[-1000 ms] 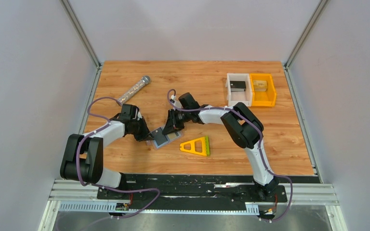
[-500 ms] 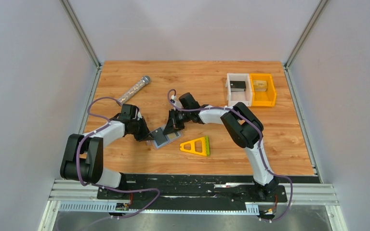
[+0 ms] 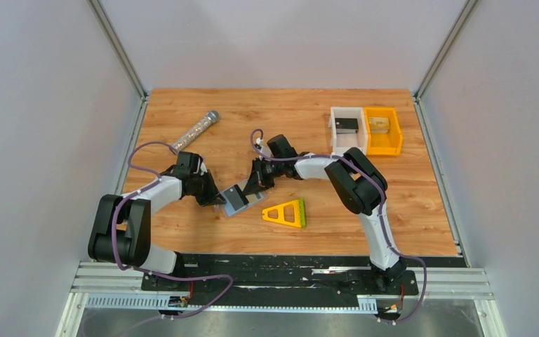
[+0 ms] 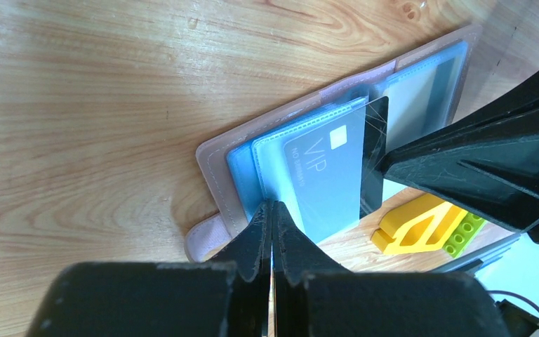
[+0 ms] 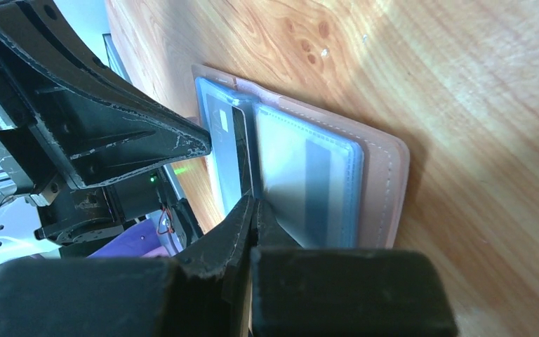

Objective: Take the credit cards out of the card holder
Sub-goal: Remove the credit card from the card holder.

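The card holder (image 3: 237, 201) lies open on the wooden table, a pinkish-brown cover (image 4: 214, 168) with blue see-through sleeves. My left gripper (image 3: 217, 199) is shut on the near edge of a blue sleeve (image 4: 272, 208). A dark credit card (image 4: 374, 154) marked VIP sticks partly out of that sleeve. In the right wrist view its dark edge (image 5: 243, 151) runs into my right gripper (image 5: 254, 203), which is shut on it. The right fingers (image 4: 477, 168) come in from the opposite side, and the left fingers (image 5: 112, 133) hold the sleeve's near edge.
A yellow-and-green triangular frame (image 3: 285, 213) lies just right of the holder. A glittery tube (image 3: 194, 130) rests at the back left. A white bin (image 3: 348, 109) and an orange bin (image 3: 382, 110) stand side by side at the back right.
My right gripper has shut on the card's edge and drawn slightly to the right. The left arm has stayed put, still pinching the sleeve.
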Motion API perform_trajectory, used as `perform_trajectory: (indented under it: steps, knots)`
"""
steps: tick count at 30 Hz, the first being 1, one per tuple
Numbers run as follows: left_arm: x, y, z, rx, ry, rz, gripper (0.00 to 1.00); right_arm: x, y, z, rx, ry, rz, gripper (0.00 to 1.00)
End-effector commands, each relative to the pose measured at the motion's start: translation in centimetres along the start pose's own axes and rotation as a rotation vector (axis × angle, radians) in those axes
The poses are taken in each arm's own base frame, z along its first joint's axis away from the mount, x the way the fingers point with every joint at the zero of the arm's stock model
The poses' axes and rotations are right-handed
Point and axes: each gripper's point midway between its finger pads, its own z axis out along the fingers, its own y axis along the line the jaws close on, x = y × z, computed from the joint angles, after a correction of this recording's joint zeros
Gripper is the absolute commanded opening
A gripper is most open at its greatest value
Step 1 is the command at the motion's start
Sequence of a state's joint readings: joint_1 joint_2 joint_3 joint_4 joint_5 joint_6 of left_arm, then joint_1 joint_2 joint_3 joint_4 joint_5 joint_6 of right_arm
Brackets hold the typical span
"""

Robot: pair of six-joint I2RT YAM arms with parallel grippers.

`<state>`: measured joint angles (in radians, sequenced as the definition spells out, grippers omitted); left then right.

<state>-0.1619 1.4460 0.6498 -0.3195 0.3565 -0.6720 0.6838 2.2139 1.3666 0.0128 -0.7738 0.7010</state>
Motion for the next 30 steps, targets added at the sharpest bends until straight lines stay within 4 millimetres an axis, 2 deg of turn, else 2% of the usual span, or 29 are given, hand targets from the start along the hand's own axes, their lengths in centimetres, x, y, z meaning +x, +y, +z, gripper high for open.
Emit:
perform_trajectory:
  steps: [1, 11, 13, 15, 18, 21, 30]
  knots:
    - [1.4, 2.8, 1.0, -0.105, 0.037, 0.004, 0.0, -1.2, 2.5, -1.4, -0.05, -0.041, -0.086, 0.0]
    - [1.5, 2.8, 0.9, -0.103, 0.041, 0.01, 0.0, -1.9, 2.5, -2.4, -0.025, -0.064, -0.099, 0.0]
    - [1.5, 2.8, 1.0, -0.103, 0.042, 0.009, 0.0, -1.6, 2.3, -2.3, -0.013, -0.046, -0.088, 0.06]
    - [1.4, 2.8, 1.0, -0.102, 0.041, 0.009, 0.0, -1.7, 2.2, -2.2, -0.007, -0.044, -0.08, 0.17]
    - [1.5, 2.8, 1.0, -0.103, 0.044, 0.009, 0.0, -1.6, 2.2, -1.9, -0.007, -0.034, -0.08, 0.24]
    - [1.4, 2.8, 1.1, -0.103, 0.045, 0.009, 0.0, -1.3, 2.0, -1.2, -0.006, -0.01, -0.074, 0.28]
    - [1.4, 2.8, 1.1, -0.104, 0.046, 0.008, 0.0, -0.6, 1.6, 0.3, 0.009, 0.021, -0.072, 0.28]
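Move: The right hand's closed tips are at the dark exposed edge of the credit card; the card's middle lies about 3 cm to their left, 1 cm back and 1 cm below. The card holder's empty pocket is about 3 cm to this hand's right and 1 cm back, the yellow triangle some 12 cm right and 5 cm back. From the left hand the card's middle is about 4 cm right and 1 cm ahead, roughly 1 cm lower. The right hand lifts its shut fingertips off the card's bared edge, rising about 1 cm while easing 1 cm to the right, and partway spreads the fingers to roughly a quarter open. It then shifts back left by just over 1 cm and slightly higher, bringing the open tips to either side of the edge from above with hardly any wrist turn, while the left hand stays put, its closed tips still pressing on the left part of the holder. ##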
